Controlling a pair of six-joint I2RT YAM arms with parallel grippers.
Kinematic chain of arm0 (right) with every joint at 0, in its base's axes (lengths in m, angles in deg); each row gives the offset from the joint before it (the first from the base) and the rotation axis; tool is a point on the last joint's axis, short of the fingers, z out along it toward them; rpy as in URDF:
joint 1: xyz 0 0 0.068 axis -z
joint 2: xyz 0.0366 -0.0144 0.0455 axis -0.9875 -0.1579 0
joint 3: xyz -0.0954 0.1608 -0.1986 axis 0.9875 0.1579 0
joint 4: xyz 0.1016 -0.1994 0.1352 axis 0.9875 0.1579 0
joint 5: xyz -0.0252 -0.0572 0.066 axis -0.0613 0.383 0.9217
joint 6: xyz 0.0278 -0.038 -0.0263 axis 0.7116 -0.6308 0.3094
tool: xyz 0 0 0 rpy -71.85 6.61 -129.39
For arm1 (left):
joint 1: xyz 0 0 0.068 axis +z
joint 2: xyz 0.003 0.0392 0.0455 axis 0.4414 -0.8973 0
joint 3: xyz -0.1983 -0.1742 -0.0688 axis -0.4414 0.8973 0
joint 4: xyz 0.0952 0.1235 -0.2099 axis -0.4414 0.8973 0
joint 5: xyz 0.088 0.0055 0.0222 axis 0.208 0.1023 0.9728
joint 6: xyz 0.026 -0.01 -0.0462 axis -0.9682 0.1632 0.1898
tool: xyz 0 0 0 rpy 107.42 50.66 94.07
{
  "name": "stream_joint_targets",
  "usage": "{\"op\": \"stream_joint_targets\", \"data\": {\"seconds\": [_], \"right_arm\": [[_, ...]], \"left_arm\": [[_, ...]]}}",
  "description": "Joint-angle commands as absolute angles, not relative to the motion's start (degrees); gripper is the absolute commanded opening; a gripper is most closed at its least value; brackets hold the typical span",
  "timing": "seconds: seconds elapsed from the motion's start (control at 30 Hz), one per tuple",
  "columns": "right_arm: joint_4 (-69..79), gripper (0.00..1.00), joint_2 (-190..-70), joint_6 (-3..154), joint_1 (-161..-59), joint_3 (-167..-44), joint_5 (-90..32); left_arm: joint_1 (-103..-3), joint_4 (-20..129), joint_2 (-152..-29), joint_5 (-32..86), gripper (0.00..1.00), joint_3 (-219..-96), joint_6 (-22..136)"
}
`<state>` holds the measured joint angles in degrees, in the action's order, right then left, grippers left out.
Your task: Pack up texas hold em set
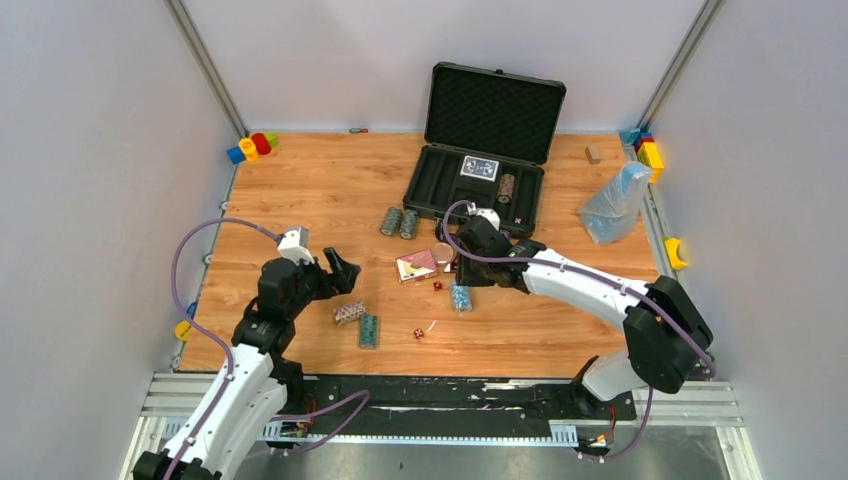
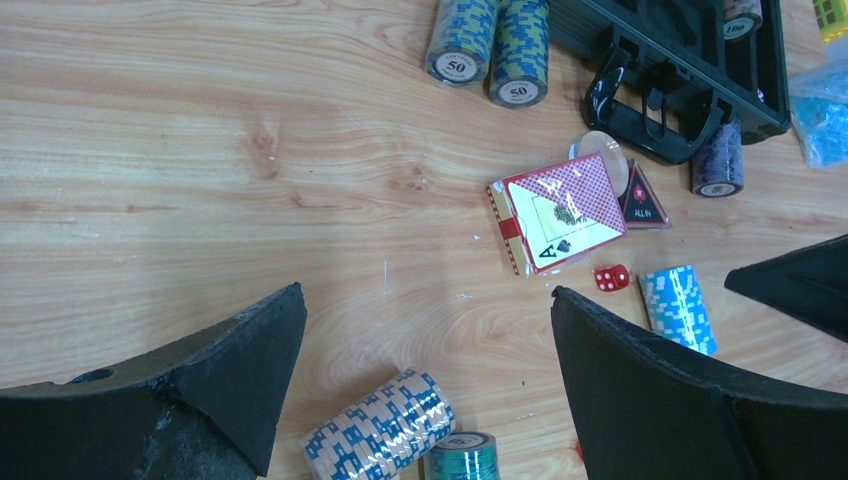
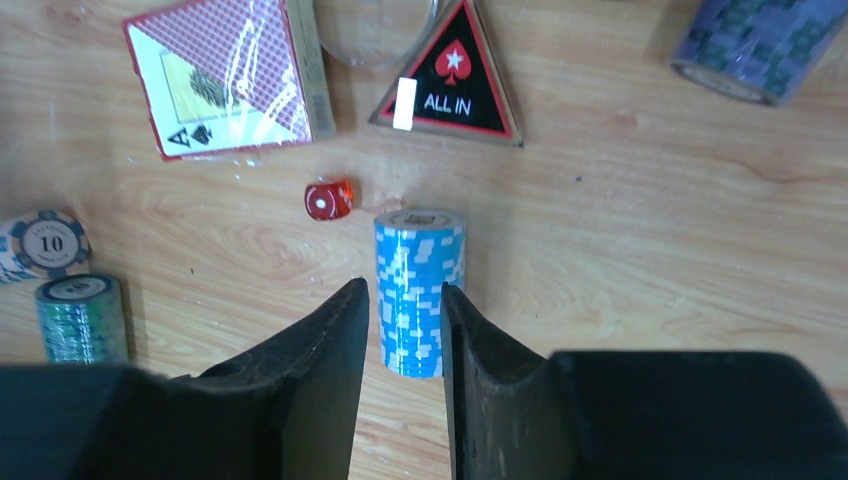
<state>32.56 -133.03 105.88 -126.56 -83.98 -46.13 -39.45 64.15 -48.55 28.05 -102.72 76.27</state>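
The black case (image 1: 440,185) stands open at the back, holding a blue card deck (image 1: 479,168) and a chip roll (image 1: 506,187). My right gripper (image 3: 404,285) is above a light blue chip roll (image 3: 418,250) lying on the wood. Its jaws are narrow, with a sliver of wood showing by the left finger. Near it lie a red die (image 3: 328,199), the triangular button (image 3: 445,75) and a red card deck (image 3: 230,75). My left gripper (image 2: 425,292) is wide open over bare wood, above a tan-blue roll (image 2: 380,430) and a green roll (image 2: 462,458).
Two more rolls (image 1: 400,222) lie left of the case, and a dark one (image 2: 717,160) sits at its front. Toy blocks (image 1: 252,147) sit back left and others (image 1: 650,152) back right. A clear plastic bag (image 1: 615,203) lies on the right. Walls enclose three sides.
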Motion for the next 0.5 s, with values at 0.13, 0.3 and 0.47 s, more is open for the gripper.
{"op": "stream_joint_targets", "data": {"seconds": [0.13, 0.3, 0.47], "right_arm": [[32.16, 0.38, -130.5, 101.59, -123.46, -88.07, -47.57], [32.53, 0.72, -131.9, 100.08, -123.52, -87.31, -41.58], [32.33, 0.7, -135.76, 102.18, -125.11, -86.87, -38.96]], "left_arm": [[-39.37, 63.45, -47.57, 28.78, 1.0, -103.0, 76.74], [-39.33, 63.61, -47.36, 29.01, 1.0, -103.0, 76.67], [-39.37, 63.53, -47.57, 29.09, 1.0, -103.0, 76.72]]}}
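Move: The blue chip stack lies just below the right hand's half-closed fingers, about 5 cm down and 1 cm back, level with it left to right. The red die is roughly 4 cm to that hand's left and 1 cm ahead; the all-in triangle is 6 cm straight ahead, and the card deck 6 cm ahead and 8 cm left, all some 6 cm below. From the left hand the blue stack is about 20 cm right, 1 cm back and 10 cm lower. With no contact to be made out, the right hand hovers clear above the blue chip stack and spreads its partly closed fingers wide. It first goes on forward about 2 cm, rising 1 cm and slipping 1 cm right, then turns back by roughly 1 cm towards the stack and its own left, staying at that height with the wrist nearly steady. ##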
